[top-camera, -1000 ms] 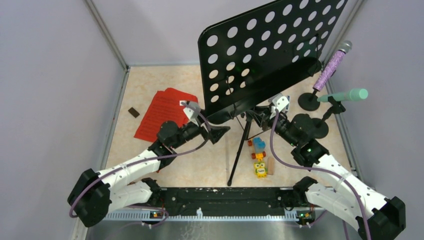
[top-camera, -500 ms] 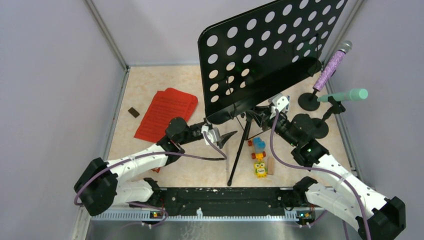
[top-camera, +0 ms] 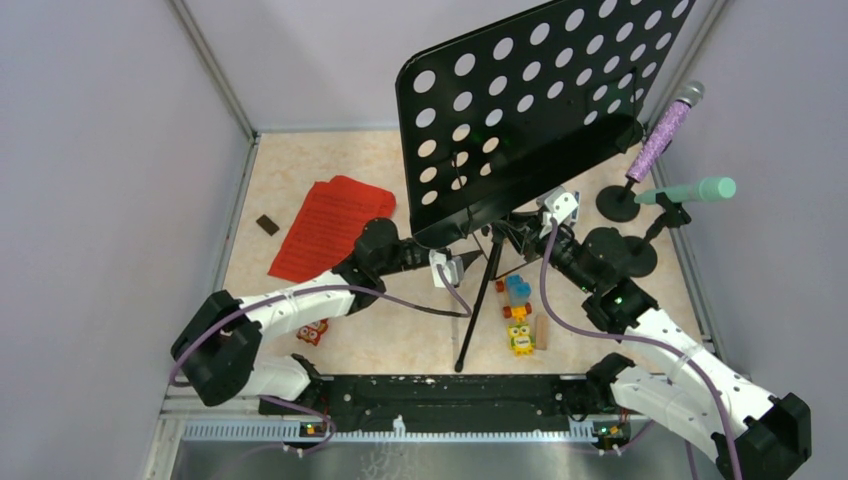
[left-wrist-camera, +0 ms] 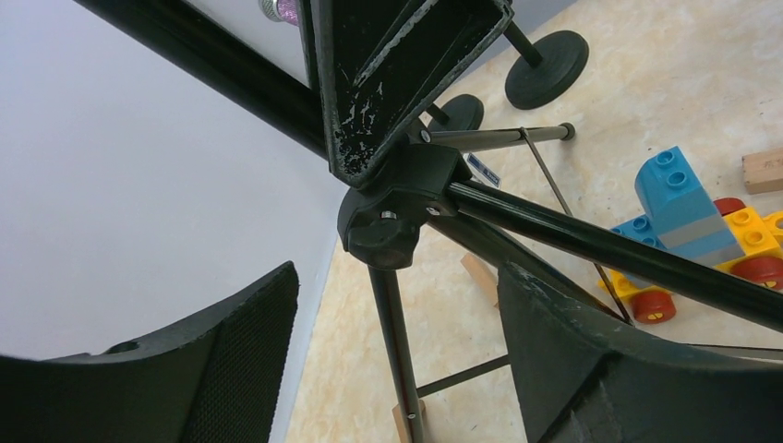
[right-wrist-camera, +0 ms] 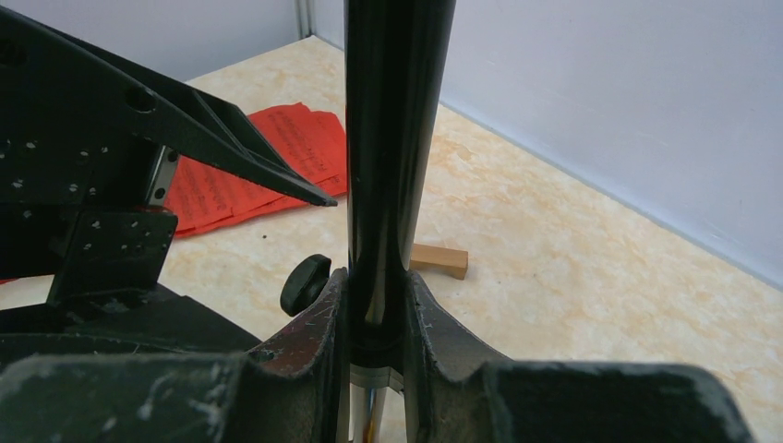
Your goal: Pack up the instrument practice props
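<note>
The black perforated music rack [top-camera: 530, 110] stands on its tripod in the middle of the table. My right gripper [right-wrist-camera: 377, 295] is shut on its upright pole [right-wrist-camera: 388, 138] just under the rack. My left gripper [left-wrist-camera: 399, 277] is open, and one thin tripod leg [left-wrist-camera: 395, 341] runs between its fingers [left-wrist-camera: 231, 360] below the hub [left-wrist-camera: 397, 198], touching neither. From above, the left gripper [top-camera: 462, 268] sits at the front leg [top-camera: 478, 305]. Red sheet-music pages [top-camera: 330, 225] lie at the left. The purple microphone [top-camera: 665, 130] and the mint-green microphone [top-camera: 690, 190] sit in their round-based holders [top-camera: 618, 203] at the right.
Toy bricks [top-camera: 517, 293], a yellow owl figure [top-camera: 520, 338] and a wooden block [top-camera: 543, 333] lie beside the front tripod leg. A small red figure [top-camera: 313, 331] lies under my left arm. A dark little block [top-camera: 267, 224] lies by the left wall.
My left arm has swung right, from beside the red pages to the tripod's front leg, and its jaws have narrowed a little. The right arm has not moved.
</note>
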You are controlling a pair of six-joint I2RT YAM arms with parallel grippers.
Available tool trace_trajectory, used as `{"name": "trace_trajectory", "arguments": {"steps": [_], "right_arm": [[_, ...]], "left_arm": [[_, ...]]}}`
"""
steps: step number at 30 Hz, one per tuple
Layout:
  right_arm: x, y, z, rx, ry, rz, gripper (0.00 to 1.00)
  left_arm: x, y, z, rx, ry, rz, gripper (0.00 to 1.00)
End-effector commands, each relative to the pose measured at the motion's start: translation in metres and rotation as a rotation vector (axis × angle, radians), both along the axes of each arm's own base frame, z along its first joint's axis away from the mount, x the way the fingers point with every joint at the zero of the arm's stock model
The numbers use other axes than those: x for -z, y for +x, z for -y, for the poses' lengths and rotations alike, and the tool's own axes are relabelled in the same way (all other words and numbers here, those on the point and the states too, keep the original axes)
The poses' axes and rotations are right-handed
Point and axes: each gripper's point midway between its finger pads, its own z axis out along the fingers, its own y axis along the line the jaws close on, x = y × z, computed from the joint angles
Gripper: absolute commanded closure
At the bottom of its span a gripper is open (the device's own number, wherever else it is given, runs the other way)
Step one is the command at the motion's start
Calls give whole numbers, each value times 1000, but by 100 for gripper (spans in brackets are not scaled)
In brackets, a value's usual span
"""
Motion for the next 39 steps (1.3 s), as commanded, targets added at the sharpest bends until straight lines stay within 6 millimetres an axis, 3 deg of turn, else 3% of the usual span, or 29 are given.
{"name": "trace_trajectory", "arguments": {"steps": [1,7,15,18,29,32,37,39], "right_arm": [[26,-12,-11,-83,-65,-46,100],[26,-12,-10,-81,-65,-44,100],[25,-12,-10,-78,-63,-41,100],[25,-12,-10,-78,-63,-38,100],[25,-13,-9,-76,-61,-35,100],[24,-13,-9,-77,-58,-33,100],[24,-13,-8,-74,-57,-33,100],[25,-13,-9,-74,-56,-34,100]], "left_arm": [[-18,0,10,35,-22,61,21],[-15,3,15,48,-1,58,38],[-18,7,21,54,4,67,43],[-16,6,24,70,19,56,49],[-12,7,26,71,28,-4,80],[-10,10,25,43,5,-95,84],[-6,25,22,-90,-113,-427,100],[-2,25,20,-123,-172,-556,100]]}}
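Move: The stand's clamp knob is almost within the open left fingers, about 3 cm to their right, 1 cm ahead and at the same height. The stand pole is roughly 6 cm to the left hand's right and 1 cm ahead; the blue toy car lies on the table some 7 cm back, 9 cm right and 22 cm below. From the right hand, which already holds the pole, the knob is about 4 cm left, level fore and aft, and 3 cm lower. Bring the left gripper about 2 cm to the right and 1 cm forward, level, to the clamp knob on the stand pole, closing the fingers on the way until they pinch it. Once it is gripped, hold place and start rolling the wrist counter-clockwise, looking along the fingers to the knob, some 15 degrees. Keep the right gripper still, its hold on the pole unchanged. ##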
